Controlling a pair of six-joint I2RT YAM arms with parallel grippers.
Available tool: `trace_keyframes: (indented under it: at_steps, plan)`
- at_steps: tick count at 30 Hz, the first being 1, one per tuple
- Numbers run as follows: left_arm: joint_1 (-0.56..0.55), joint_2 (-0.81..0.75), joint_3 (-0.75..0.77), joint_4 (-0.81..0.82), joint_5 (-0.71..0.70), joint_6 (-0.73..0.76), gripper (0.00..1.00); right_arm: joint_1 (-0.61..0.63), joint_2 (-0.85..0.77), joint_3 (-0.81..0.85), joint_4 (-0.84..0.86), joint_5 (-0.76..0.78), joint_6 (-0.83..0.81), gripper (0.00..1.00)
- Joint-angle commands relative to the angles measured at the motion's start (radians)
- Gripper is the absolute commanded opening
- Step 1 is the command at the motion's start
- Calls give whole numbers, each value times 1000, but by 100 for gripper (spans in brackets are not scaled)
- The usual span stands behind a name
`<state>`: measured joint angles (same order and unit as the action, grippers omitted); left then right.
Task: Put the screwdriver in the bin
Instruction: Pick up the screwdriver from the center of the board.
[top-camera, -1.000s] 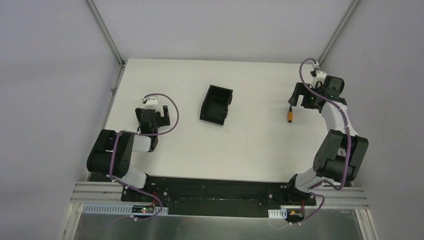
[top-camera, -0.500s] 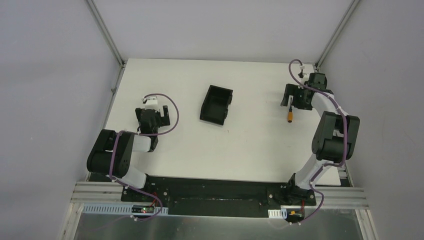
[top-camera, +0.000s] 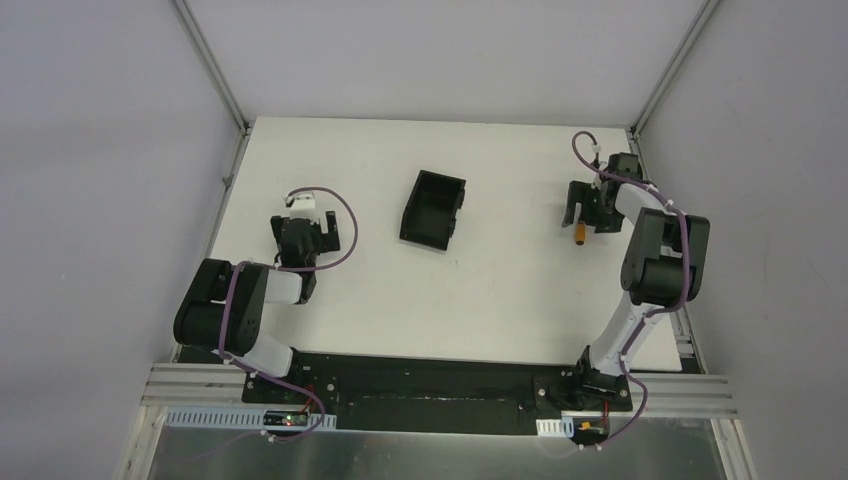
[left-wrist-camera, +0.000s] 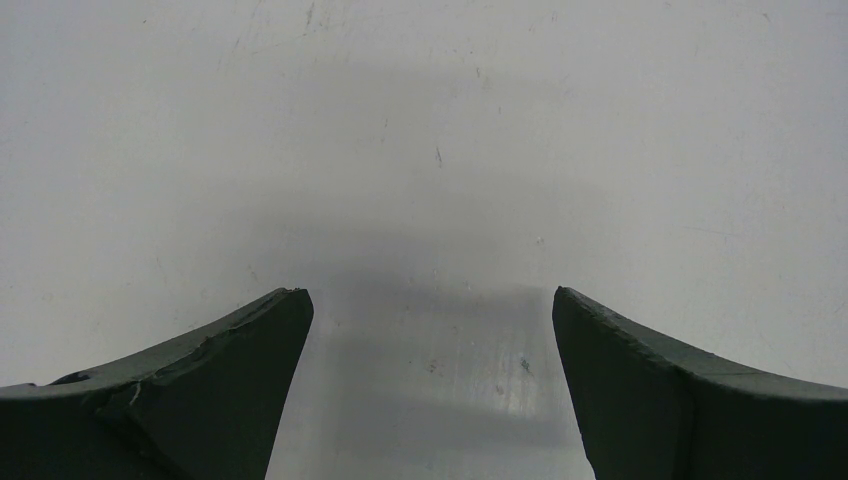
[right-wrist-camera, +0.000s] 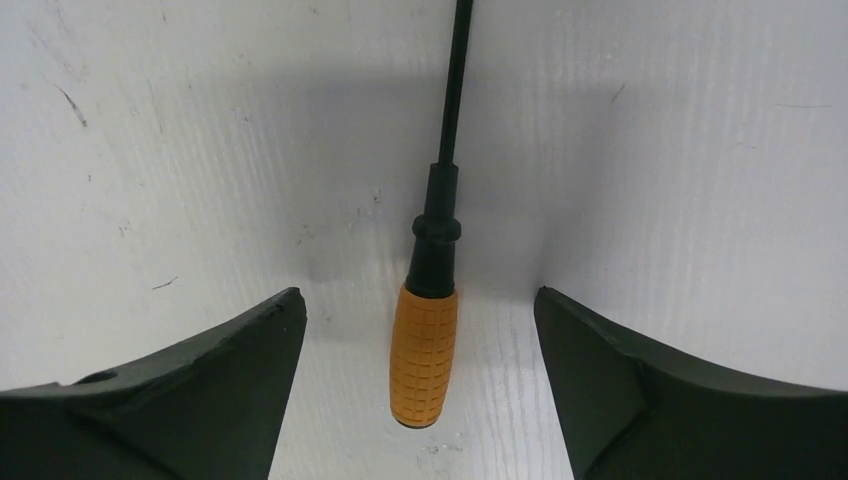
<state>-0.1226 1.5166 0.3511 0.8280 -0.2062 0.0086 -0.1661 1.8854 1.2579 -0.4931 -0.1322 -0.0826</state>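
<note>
The screwdriver (right-wrist-camera: 426, 350) lies flat on the white table, orange grid-patterned handle near the camera, thin black shaft running away. My right gripper (right-wrist-camera: 420, 300) is open and low over it, one finger on each side of the handle, neither touching. From above, only the orange handle end (top-camera: 581, 240) shows below the right gripper (top-camera: 583, 212). The black bin (top-camera: 433, 209) stands at the table's middle, well left of the screwdriver. My left gripper (left-wrist-camera: 430, 300) is open over bare table, also seen as the left gripper (top-camera: 297, 237) at the left side.
The white table (top-camera: 500, 290) ends at grey walls on the left, back and right. The right arm's elbow (top-camera: 665, 255) stands close to the right wall. A black base rail (top-camera: 420, 385) runs along the near edge.
The right gripper has moved left and down onto the screwdriver, now straddling its handle, and its fingers have drawn in slightly. The left arm, bin and screwdriver have not moved.
</note>
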Motion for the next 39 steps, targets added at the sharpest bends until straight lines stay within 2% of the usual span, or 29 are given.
trace_keyframes:
  at_steps: [1,5,7,10,21,25,32,36,39]
  plan:
    - [8,-11,12,13,10,-7,99,11,14,46,-30,55,0,87]
    - [8,-11,12,13,11,-7,99,17,29,41,-35,84,-5,81]
    - [8,-11,12,15,11,-7,99,21,38,43,-40,95,-8,72]
    - [8,-11,12,13,11,-7,99,30,49,40,-42,121,-15,65]
    - [8,-11,12,14,11,-7,99,57,72,51,-68,183,-33,22]
    - [8,-12,12,14,11,-7,99,60,69,74,-84,180,-23,10]
    - [8,-11,12,14,10,-7,99,60,4,162,-143,152,11,0]
    - [8,-12,12,14,11,-7,99,60,-50,214,-185,140,54,0]
    - [9,-11,12,14,10,-7,99,60,-97,241,-217,72,141,0]
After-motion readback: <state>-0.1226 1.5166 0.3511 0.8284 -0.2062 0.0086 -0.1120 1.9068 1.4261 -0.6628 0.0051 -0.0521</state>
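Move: The screwdriver lies pointing ahead right under the open right gripper, its handle's front end already between the fingertips; its middle is about 2 cm ahead of the right hand, roughly 1 cm below, hardly to the right. The black bin stands some 38 cm to the right hand's left and about 4 cm farther out. From the idle left hand the screwdriver lies about 67 cm to the right, level in reach, around 4 cm lower. The right fingers close and pinch the screwdriver at the front end of its orange handle, while the hand eases about 1 cm to the right and barely down, its left side dipping nearly 10 degrees. Keeping that grip, the hand then lifts some 3.5 cm, drifting about 1 cm forward. ##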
